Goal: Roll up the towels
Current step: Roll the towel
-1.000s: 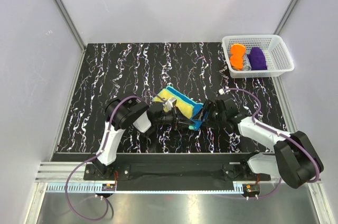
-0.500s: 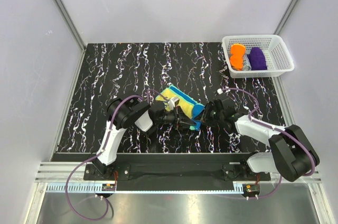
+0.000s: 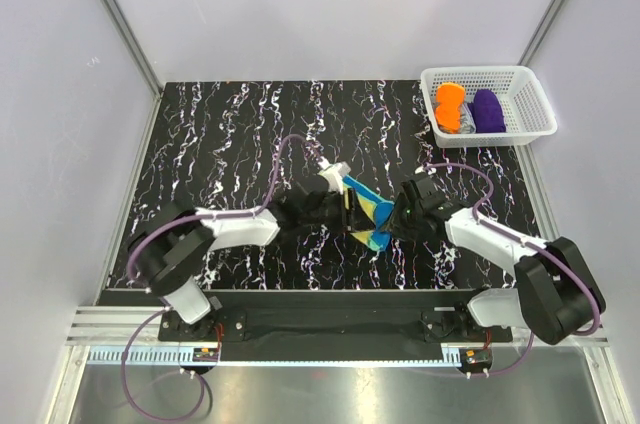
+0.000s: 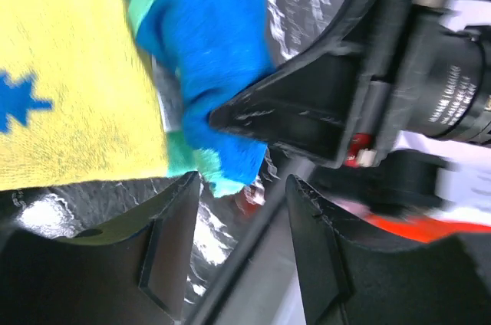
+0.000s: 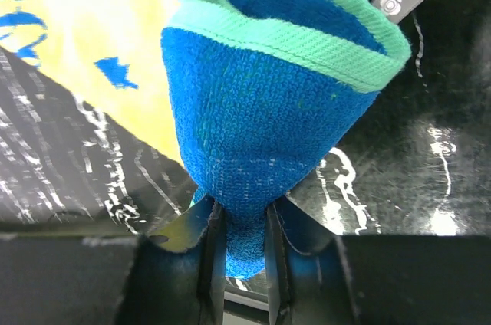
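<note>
The teal, blue and yellow towel (image 3: 368,210) lies bunched in the middle of the table. My right gripper (image 3: 391,227) is shut on its blue, green-edged end (image 5: 268,133), with the cloth pinched between both fingers (image 5: 239,218). My left gripper (image 3: 343,211) is at the towel's left side, open (image 4: 244,187) with nothing between its fingers. The towel's yellow face (image 4: 69,95) and blue end (image 4: 207,57) lie just beyond its tips. The right gripper's black finger (image 4: 307,106) presses into that blue end. The orange towel (image 3: 450,107) sits rolled in the basket.
A white lattice basket (image 3: 483,72) stands at the back right corner, also holding a purple roll (image 3: 487,110). The black marbled table top (image 3: 230,134) has grey walls on the left, the back and the right.
My left gripper has opened and let go of the towel, and its arm now reaches in low from the left. My right gripper has shut on the towel's blue end.
</note>
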Controlling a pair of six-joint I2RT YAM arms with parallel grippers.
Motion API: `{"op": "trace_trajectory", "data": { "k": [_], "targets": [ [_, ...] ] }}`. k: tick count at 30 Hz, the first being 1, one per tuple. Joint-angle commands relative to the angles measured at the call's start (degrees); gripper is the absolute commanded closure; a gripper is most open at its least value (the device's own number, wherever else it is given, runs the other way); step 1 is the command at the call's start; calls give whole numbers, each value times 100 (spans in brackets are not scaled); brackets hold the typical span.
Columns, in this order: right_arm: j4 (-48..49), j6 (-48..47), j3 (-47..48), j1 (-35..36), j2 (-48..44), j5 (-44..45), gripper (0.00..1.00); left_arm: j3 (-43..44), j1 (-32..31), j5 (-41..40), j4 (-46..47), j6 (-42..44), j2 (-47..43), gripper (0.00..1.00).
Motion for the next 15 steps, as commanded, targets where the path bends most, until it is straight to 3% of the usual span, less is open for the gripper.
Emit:
{"op": "trace_trajectory", "data": {
  "k": [1,5,15],
  "targets": [
    [-316,-9,209,56,224,148,84,483,-816,-2183,-1900,1832,-608,47],
    [-316,18,297,82,427,51,83,650,-1469,-3527,-1919,2273,-478,46],
    [-421,17,464,73,453,-72,82,1063,-2463,-5086,-1797,2634,269,43]
  ]
}}
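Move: The roll's near end pokes out about 6 cm back, 4 cm right and 6 cm below the left hand. The right gripper's fingertips, pinching the roll, are 3 cm back, 6 cm right and 5 cm lower; the flat yellow part spreads about 2 cm ahead, 2 cm left and 7 cm below. From the right hand, the near end is some 3 cm back, 2 cm left and 1 cm down. The open left hand swings back about 4 cm, then sinks towards the roll's near end; right keeps pinching. ##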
